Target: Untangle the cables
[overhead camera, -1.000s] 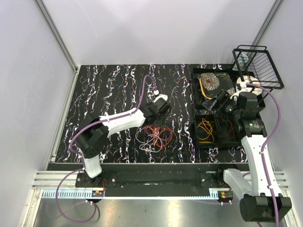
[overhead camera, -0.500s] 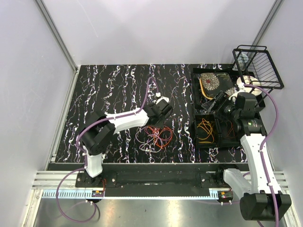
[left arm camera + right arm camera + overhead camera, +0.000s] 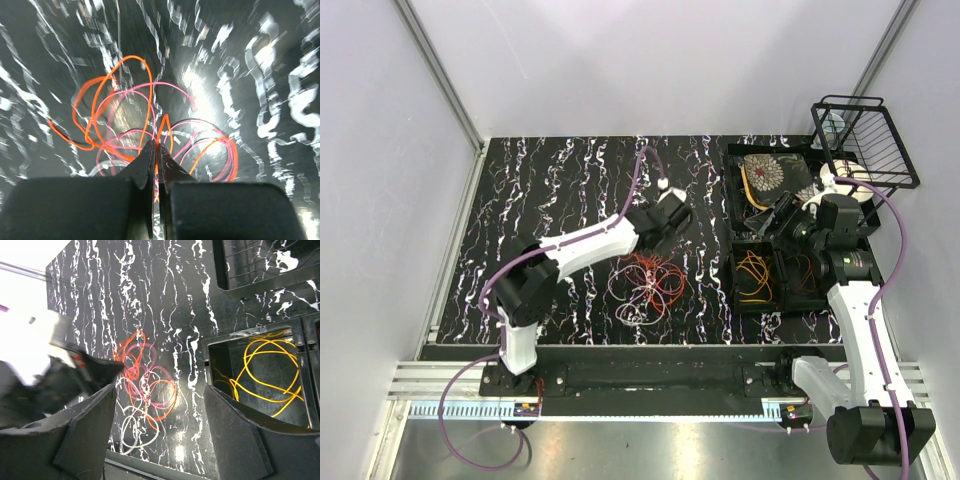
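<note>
The cables (image 3: 645, 282) lie in a tangle of orange, pink and pale loops on the black marbled table (image 3: 550, 190). In the left wrist view my left gripper (image 3: 156, 146) is shut on an orange cable (image 3: 165, 125) that runs up between its fingertips, with pink loops (image 3: 170, 90) spread behind it. From above, the left gripper (image 3: 648, 250) sits at the tangle's far edge. My right gripper (image 3: 780, 215) hangs open over the black trays, holding nothing. Its wrist view looks down on the tangle (image 3: 145, 385) from a distance.
A black bin (image 3: 735, 285) right of the tangle holds a yellow cable (image 3: 753, 277); a second bin beside it holds a red one (image 3: 805, 270). A black tray (image 3: 732, 170) lies beyond them. A wire basket (image 3: 865, 140) stands at the far right.
My left gripper has closed on the orange cable and shifted slightly farther from the near edge. The tangle has stretched a little toward it. The right arm has barely moved.
</note>
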`<state>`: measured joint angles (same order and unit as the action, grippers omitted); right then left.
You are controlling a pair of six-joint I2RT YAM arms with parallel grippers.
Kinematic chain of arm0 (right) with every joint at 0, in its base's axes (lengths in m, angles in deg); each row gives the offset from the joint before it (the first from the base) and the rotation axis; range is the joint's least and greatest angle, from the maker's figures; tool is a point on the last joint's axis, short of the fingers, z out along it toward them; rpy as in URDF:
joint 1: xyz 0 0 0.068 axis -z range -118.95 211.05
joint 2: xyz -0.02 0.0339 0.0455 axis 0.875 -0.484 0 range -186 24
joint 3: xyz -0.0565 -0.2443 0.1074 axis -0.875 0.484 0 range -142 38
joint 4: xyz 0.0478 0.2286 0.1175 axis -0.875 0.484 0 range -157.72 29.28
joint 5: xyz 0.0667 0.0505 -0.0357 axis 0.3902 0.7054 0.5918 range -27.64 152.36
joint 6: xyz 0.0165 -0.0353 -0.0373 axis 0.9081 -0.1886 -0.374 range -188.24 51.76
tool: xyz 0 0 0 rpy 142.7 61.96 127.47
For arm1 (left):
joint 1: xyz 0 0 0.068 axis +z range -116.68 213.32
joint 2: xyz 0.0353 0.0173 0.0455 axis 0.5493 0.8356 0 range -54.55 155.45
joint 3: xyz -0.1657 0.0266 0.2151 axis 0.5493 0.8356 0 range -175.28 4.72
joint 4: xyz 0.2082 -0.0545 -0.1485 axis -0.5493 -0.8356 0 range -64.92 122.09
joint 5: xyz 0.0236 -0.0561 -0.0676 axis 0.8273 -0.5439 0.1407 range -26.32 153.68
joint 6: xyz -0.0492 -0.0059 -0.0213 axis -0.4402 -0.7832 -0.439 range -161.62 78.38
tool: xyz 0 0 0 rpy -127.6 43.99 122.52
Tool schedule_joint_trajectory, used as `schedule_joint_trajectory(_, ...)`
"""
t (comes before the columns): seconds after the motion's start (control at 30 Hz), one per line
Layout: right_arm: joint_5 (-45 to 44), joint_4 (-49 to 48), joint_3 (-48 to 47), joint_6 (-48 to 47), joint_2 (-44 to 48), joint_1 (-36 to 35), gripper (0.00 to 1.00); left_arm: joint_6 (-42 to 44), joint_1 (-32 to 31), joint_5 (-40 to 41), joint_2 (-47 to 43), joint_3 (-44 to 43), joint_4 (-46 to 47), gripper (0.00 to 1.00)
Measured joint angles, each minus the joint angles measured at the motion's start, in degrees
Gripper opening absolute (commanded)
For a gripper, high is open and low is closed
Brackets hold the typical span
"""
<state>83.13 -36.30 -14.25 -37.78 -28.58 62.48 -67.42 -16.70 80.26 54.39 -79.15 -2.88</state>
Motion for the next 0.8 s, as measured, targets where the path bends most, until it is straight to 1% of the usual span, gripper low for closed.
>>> schedule_joint_trajectory(0.1, 0.70, -0.20, 0.00, 0.11, 0.07, 0.00, 0.77, 1.92, 0.24, 1.81, -0.70, -6.32, -4.04, 0.00)
schedule_joint_trajectory(0.23, 1.60, -0.28, 0.00, 0.66, 0.59, 0.00, 0.76, 5.68, 0.81, 4.76, -3.08, -17.66, -11.30, 0.00)
schedule_joint_trajectory(0.4, 2.62, -0.20, 0.00, 1.07, 2.29, 0.00, 0.76, 11.08, 1.14, 9.03, -4.11, -42.38, -19.71, 0.00)
schedule_joint_trajectory(0.47, 2.75, -0.04, 0.00, 1.14, 2.99, 0.00, 0.76, 12.26, 1.14, 10.12, -5.55, -49.42, -20.63, 0.00)
schedule_joint_trajectory(0.5, 2.80, 0.00, 0.00, 1.25, 3.32, 0.00, 0.76, 12.74, 1.14, 10.45, -7.82, -50.95, -20.50, 0.00)
schedule_joint_trajectory(0.53, 2.80, 0.00, 0.00, 1.36, 3.65, 0.00, 0.76, 13.05, 1.14, 10.58, -10.82, -50.45, -20.13, 0.01)
schedule_joint_trajectory(0.6, 2.89, 0.04, 0.00, 1.55, 4.09, 0.00, 0.76, 13.55, 1.14, 10.93, -18.14, -45.00, -17.49, 0.03)
schedule_joint_trajectory(0.67, 2.97, 0.07, 0.00, 1.97, 4.33, 0.00, 0.75, 13.60, 1.14, 11.50, -27.23, -32.92, -12.35, 0.03)
schedule_joint_trajectory(0.73, 3.10, 0.02, 0.00, 2.40, 4.37, 0.00, 0.75, 12.94, 1.40, 12.13, -34.45, -21.64, -9.51, 0.00)
schedule_joint_trajectory(0.8, 3.45, 0.15, 0.00, 2.67, 4.42, 0.00, 0.75, 10.97, 2.73, 11.93, -36.74, -13.29, -8.07, 0.00)
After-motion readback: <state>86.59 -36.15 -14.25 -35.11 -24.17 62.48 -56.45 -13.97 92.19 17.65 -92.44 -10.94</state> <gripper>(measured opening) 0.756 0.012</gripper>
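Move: The left hand, already shut on a strand of the red cable, hovers roughly 5 cm above the counter. From it, the white cable to be left behind lies about 9 cm back and 4 cm left; the red and pink tangle's middle is about 6 cm back and 2 cm left. The yellow cable in its bin is some 20 cm to the right and 5 cm back. The right hand has the tangle roughly 20 cm left, 3 cm back and 20 cm below. Fast and steeply upward, the left hand whips the pinched red cable some 40 cm off the counter, away from the white cable, the fingers tipping up towards the front by about 40 degrees. It edges forward at first, then swings back and about 12 cm left, and finally sinks some 7 cm, keeping its pinch. The open, empty right hand eases up and back slightly. ##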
